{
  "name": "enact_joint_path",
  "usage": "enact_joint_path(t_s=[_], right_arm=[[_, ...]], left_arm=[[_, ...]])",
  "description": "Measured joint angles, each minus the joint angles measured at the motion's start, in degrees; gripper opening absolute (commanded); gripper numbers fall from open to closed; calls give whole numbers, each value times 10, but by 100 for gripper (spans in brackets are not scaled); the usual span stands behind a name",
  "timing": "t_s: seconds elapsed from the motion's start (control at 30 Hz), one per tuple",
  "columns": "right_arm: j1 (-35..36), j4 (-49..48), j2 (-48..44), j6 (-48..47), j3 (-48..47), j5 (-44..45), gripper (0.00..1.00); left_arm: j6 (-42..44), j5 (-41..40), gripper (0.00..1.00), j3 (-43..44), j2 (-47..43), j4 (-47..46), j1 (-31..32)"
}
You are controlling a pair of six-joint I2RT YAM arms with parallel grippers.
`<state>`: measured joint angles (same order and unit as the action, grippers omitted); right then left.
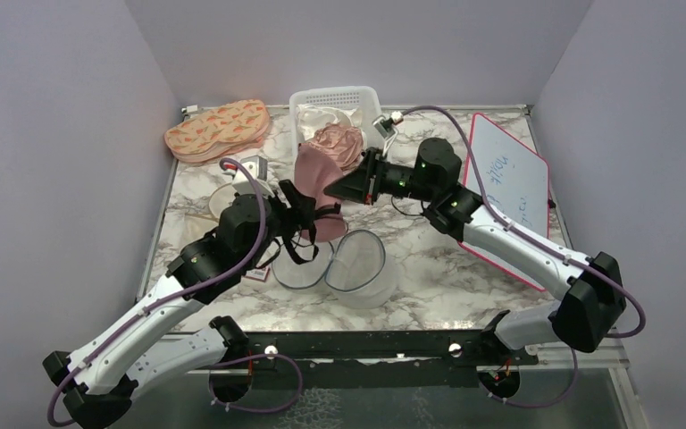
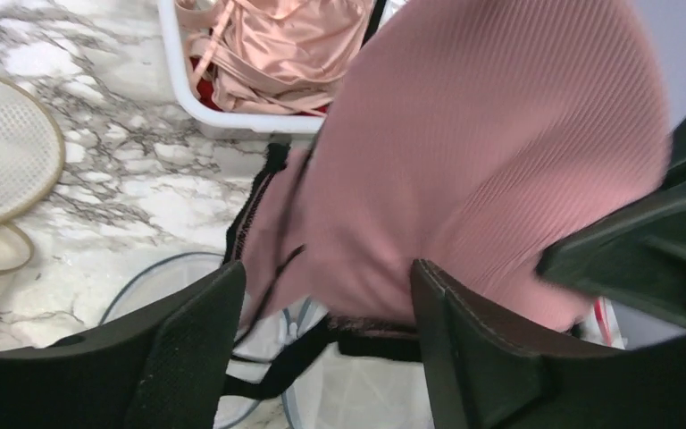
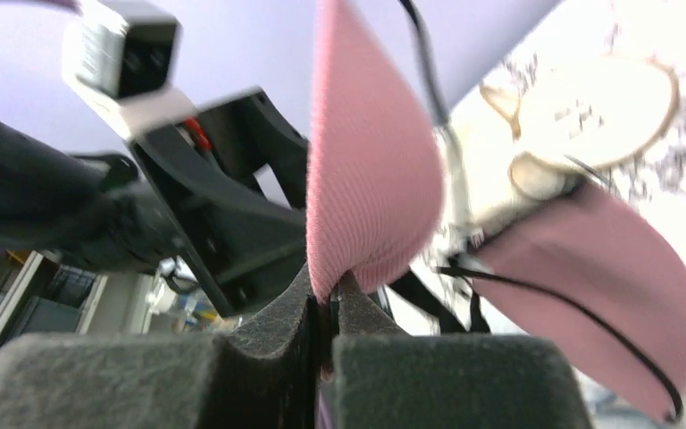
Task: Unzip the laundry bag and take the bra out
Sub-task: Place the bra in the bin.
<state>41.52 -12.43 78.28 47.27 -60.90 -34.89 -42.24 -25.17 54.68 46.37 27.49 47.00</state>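
The dusty-pink bra (image 1: 315,179) hangs in the air above the table, its black straps (image 1: 299,246) trailing down toward the laundry bag (image 1: 350,265). The bag lies open in the middle, a round white mesh drum with a blue-grey zip rim. My right gripper (image 1: 338,189) is shut on the edge of one cup (image 3: 366,179), with the pads (image 3: 277,317) pinched on the fabric. My left gripper (image 1: 302,213) is open just below the bra. Its fingers (image 2: 188,349) stand wide apart on either side of the cup's lower edge (image 2: 482,152), with the bag's mesh (image 2: 366,393) beneath.
A white slotted basket (image 1: 368,94) at the back holds peach satin cloth (image 1: 339,143). A cream patterned pouch (image 1: 219,130) lies back left. A whiteboard (image 1: 509,179) lies on the right. A cream mesh disc (image 2: 4,161) lies left of the bag.
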Motion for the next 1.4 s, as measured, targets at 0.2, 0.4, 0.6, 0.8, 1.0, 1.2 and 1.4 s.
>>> enact_joint_path(t_s=[0.2, 0.4, 0.6, 0.8, 1.0, 1.2, 1.4], right_arm=[[-21, -3, 38, -6, -116, 42, 1], [-57, -12, 133, -6, -267, 47, 1], [-76, -9, 231, -1, -426, 44, 1], [-93, 12, 309, 7, -600, 40, 1], [-122, 17, 359, 21, -742, 41, 1], [-159, -2, 374, 36, -788, 51, 1], [-177, -27, 392, 35, -789, 61, 1]], left_arm=[[21, -42, 76, 9, -27, 12, 0], [33, -78, 79, 11, -85, 33, 0], [45, -101, 81, 12, -125, 45, 0], [53, -107, 82, 12, -123, 48, 0], [53, -107, 83, 4, -103, 48, 0], [54, -107, 83, -2, -84, 48, 0], [62, -109, 83, -2, -80, 45, 0]])
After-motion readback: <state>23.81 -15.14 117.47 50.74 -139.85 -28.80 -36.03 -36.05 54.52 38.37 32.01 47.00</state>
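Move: The right gripper holds the pink bra high. From it the bin is roughly 29 cm ahead, 1 cm to the right and 27 cm below, with the pink satin clothes some 25 cm ahead, 1 cm to the right and 26 cm down. The laundry bag's body lies about 5 cm back, 7 cm to the right and 26 cm below. From the left gripper, already partly open, the bin is about 28 cm ahead, 6 cm right and 25 cm down. Keep the right fingers pinched on the bra and swing it up and forward, rising about 30 cm while reaching some 20 cm out towards the bin, drifting right late on. Tip the fingers upward and turn the wrist clockwise on the way. Open the left gripper wider and draw it left and up, clear of the bra, then let it sink slightly. ##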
